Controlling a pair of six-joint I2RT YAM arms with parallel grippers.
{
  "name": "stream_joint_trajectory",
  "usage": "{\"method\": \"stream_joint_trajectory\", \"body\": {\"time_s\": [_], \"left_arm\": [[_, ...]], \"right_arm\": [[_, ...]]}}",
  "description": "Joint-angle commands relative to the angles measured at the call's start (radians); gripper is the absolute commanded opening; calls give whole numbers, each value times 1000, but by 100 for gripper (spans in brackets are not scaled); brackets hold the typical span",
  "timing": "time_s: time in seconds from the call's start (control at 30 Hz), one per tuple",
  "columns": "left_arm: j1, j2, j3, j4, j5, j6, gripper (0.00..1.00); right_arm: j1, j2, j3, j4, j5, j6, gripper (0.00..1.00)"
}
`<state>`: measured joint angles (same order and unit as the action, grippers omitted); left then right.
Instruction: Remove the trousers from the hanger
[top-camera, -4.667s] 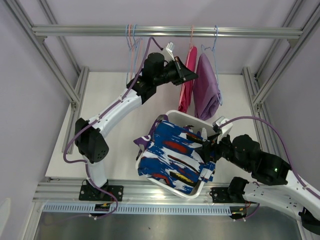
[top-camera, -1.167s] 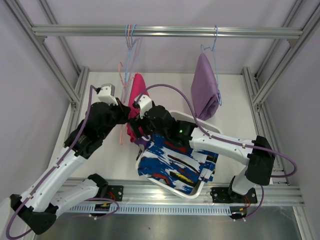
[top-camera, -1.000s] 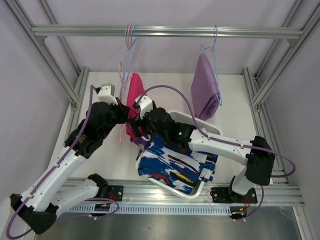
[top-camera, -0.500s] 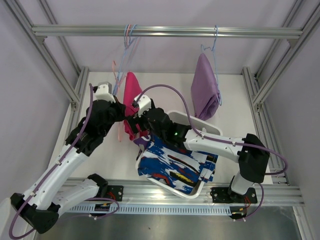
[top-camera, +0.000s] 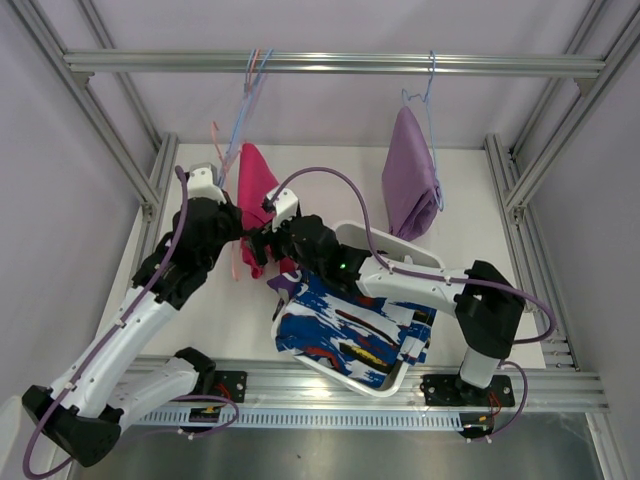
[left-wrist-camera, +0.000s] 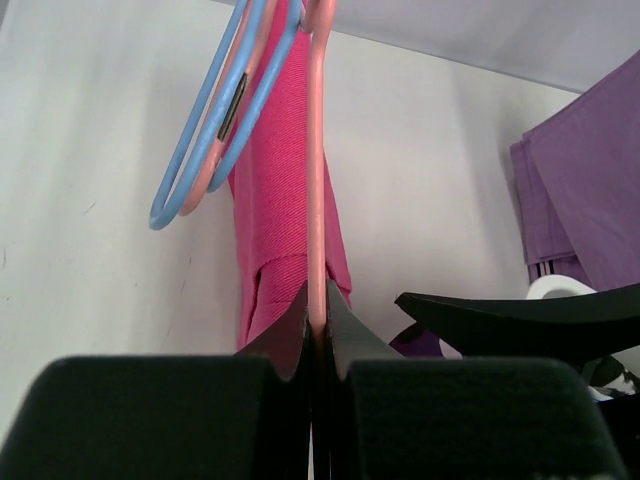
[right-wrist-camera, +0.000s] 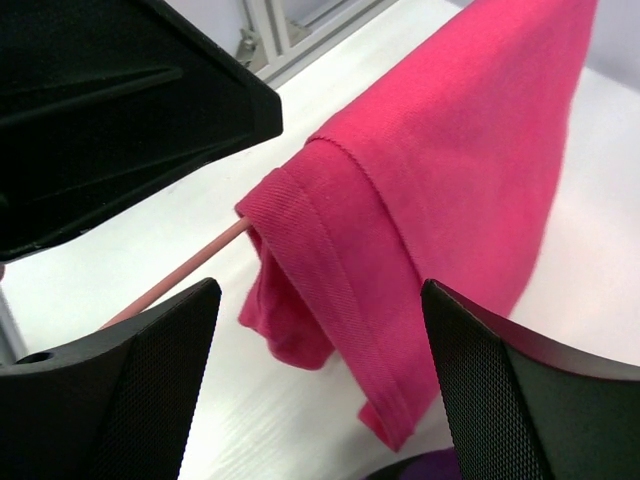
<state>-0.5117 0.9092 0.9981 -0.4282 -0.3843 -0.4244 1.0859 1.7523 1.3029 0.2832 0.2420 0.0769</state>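
Note:
The bright pink trousers (top-camera: 254, 192) hang folded over a pink hanger (left-wrist-camera: 316, 190) that is off the rail. My left gripper (left-wrist-camera: 317, 312) is shut on that hanger's thin rod, just left of the cloth (left-wrist-camera: 275, 210). My right gripper (right-wrist-camera: 320, 385) is open, its wide jaws on either side of the trousers' lower hem (right-wrist-camera: 400, 260) without touching it. In the top view both grippers meet left of the basket, the right gripper (top-camera: 263, 243) beside the left gripper (top-camera: 240, 232). The lilac trousers (top-camera: 410, 182) hang on a blue hanger (top-camera: 430, 85) on the rail.
A white basket (top-camera: 385, 240) at the table's front holds blue-white patterned trousers (top-camera: 345, 325), with a purple garment (top-camera: 285, 285) at its left rim. Empty blue and pink hangers (top-camera: 258, 72) hang on the rail (top-camera: 400, 63). Frame posts (top-camera: 150, 190) stand on both sides.
My left gripper has carried the hanger with the pink trousers a little to the left and down. My right gripper has followed it to the left, still open.

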Motion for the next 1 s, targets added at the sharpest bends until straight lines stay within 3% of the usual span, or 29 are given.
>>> {"method": "stream_joint_trajectory", "body": {"time_s": [0.0,0.47,0.97], "left_arm": [[-45,-39,36,178,163,-31,1],[-37,-32,40,174,156,-20,0],[-30,-10,42,169,147,-24,0]], "right_arm": [[-64,96,24,-36,83,79,85],[-118,-34,-143,50,-36,142,85],[-118,-10,-85,36,-138,116,84]]}}
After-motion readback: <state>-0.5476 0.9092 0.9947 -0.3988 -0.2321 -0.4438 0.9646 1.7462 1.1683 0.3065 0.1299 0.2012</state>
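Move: The magenta trousers' middle lies about 7 cm ahead of my open right hand, barely to its right and some 6 cm below; my closed left hand has it about 6 cm ahead, 2 cm right and 8 cm lower. From my right hand, the filled basket is roughly 20 cm right, 12 cm back and 20 cm down, and the purple garment some 32 cm right and 12 cm ahead, slightly lower. My right hand comes free of my left gripper and drops about 5 cm while swinging right and a bit forward towards the trousers, tipping slightly downwards with its fingers still wide open at the hem, then eases back a touch. Relieved of that push, my left hand keeps its pinch on the pink hanger and swings about 4 cm right, turning some 10 degrees clockwise. ##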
